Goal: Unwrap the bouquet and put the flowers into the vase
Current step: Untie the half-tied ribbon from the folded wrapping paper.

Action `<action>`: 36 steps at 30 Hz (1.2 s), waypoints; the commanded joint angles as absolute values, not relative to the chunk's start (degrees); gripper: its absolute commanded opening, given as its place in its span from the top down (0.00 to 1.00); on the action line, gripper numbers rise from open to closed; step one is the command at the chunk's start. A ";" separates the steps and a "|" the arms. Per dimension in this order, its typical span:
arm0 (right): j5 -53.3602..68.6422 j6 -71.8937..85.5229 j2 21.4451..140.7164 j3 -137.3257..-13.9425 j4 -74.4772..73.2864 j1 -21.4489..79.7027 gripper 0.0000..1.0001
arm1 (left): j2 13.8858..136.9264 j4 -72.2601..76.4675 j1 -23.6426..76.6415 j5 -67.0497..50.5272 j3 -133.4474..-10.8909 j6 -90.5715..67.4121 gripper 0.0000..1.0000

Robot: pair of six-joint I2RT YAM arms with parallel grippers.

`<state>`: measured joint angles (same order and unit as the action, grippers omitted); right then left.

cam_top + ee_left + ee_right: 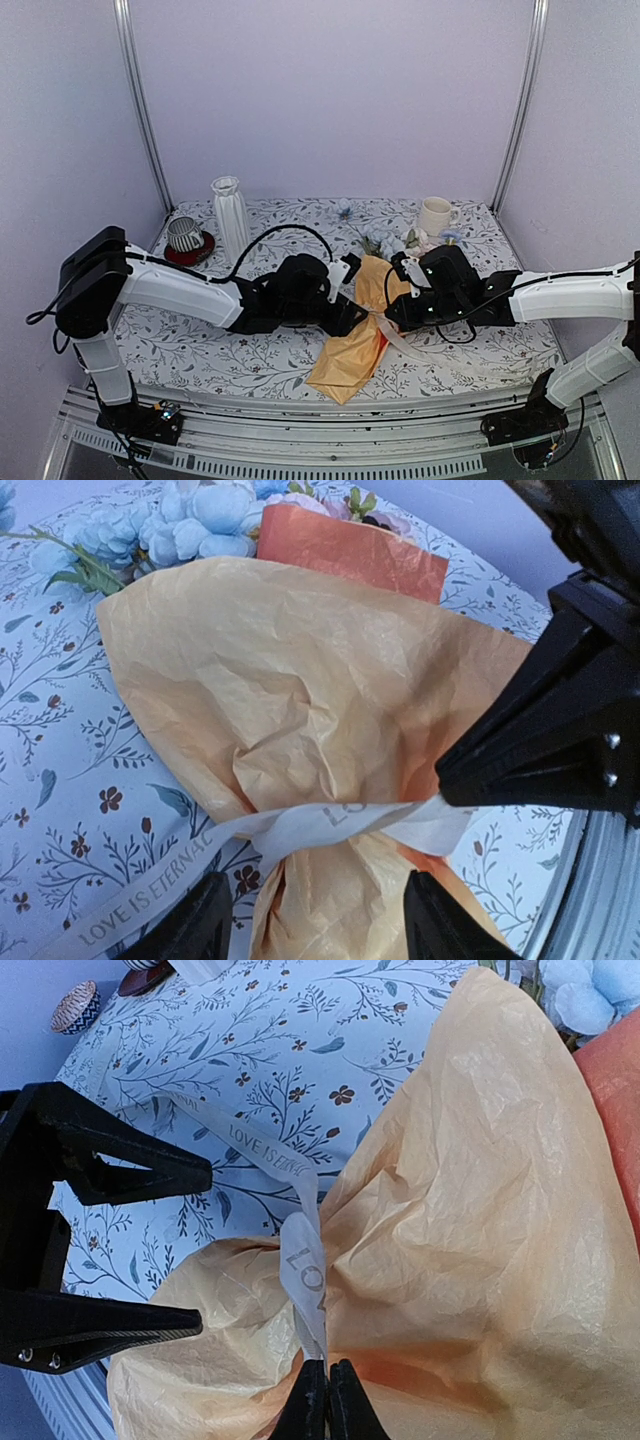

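The bouquet [352,345] lies mid-table in crinkly yellow-orange paper [300,700], with its pale blue and pink flowers [385,240] pointing away from the arms. A whitish printed ribbon [330,825] cinches the paper. My left gripper [318,920] is open, its fingers [195,925] pointing at the ribbon but short of it, with nothing between them. My right gripper [327,1400] is shut on the ribbon [305,1270] at the tied waist, on the bouquet's right side [392,312]. The tall white ribbed vase [230,215] stands upright at the back left, well away from both grippers.
A striped grey cup on a red saucer [186,238] sits left of the vase. A cream mug [435,215] stands at the back right beside the blooms. The floral tablecloth [250,360] ends at a metal rail [320,440] along the near edge.
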<state>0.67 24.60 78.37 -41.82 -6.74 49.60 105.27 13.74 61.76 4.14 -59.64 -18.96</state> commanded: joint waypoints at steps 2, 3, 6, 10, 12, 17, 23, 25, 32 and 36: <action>1.13 24.24 76.86 -41.47 -5.28 49.83 0.94 | 107.99 12.63 61.00 4.06 -62.61 -17.27 0.40; 1.08 24.21 76.86 -41.42 -5.34 49.83 0.94 | 108.46 12.65 60.84 3.85 -62.97 -17.17 0.40; 1.05 24.21 76.94 -41.44 -5.15 49.85 0.94 | 109.67 12.52 60.40 3.14 -64.13 -16.92 0.40; 1.21 24.26 77.23 -41.45 -4.73 49.84 0.94 | 111.26 12.31 59.68 1.95 -65.85 -16.96 0.42; 1.31 24.24 77.27 -41.52 -4.51 49.84 0.94 | 111.91 12.23 59.46 1.28 -66.36 -16.88 0.44; 1.32 24.17 77.43 -41.60 -4.53 49.91 0.94 | 112.10 11.69 59.01 1.23 -67.06 -17.04 0.53; 1.49 24.26 77.69 -41.51 -4.53 49.84 0.94 | 115.16 11.44 58.32 0.26 -67.56 -17.30 0.60; 1.52 24.25 77.63 -41.50 -4.40 49.85 0.94 | 115.31 11.43 58.14 -0.07 -67.59 -17.29 0.59; 1.66 24.57 77.61 -41.04 -4.49 49.90 0.94 | 115.38 10.28 57.37 1.57 -67.73 -18.41 0.65; 1.58 25.19 76.73 -39.59 -4.51 49.89 0.94 | 113.85 11.13 56.65 2.72 -65.87 -20.01 0.67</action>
<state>1.02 24.64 78.37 -41.36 -5.48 49.60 115.00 11.18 58.43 1.17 -66.52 -18.35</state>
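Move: The white ribbon strand to take next, just short of the right gripper's pinch, is about 3 cm ahead of the left hand, 2 cm to its right and 5 cm below. The gathered neck of the wrapping paper is 1 cm ahead, 2 cm right and 8 cm down; the blue flowers are roughly 16 cm ahead and 3 cm right. From the right hand, the strand is some 3 cm ahead, 4 cm left and 3 cm lower. Bring the left gripper forward a little and down onto the ribbon strand beside the right fingertips, about 4.5 cm lower in all, easing slightly to the right first and sinking in two steps. On the way narrow the fingers from over half open to about a third, one finger either side of the strand, not yet shut. Hold the right gripper still, closed on the ribbon. ##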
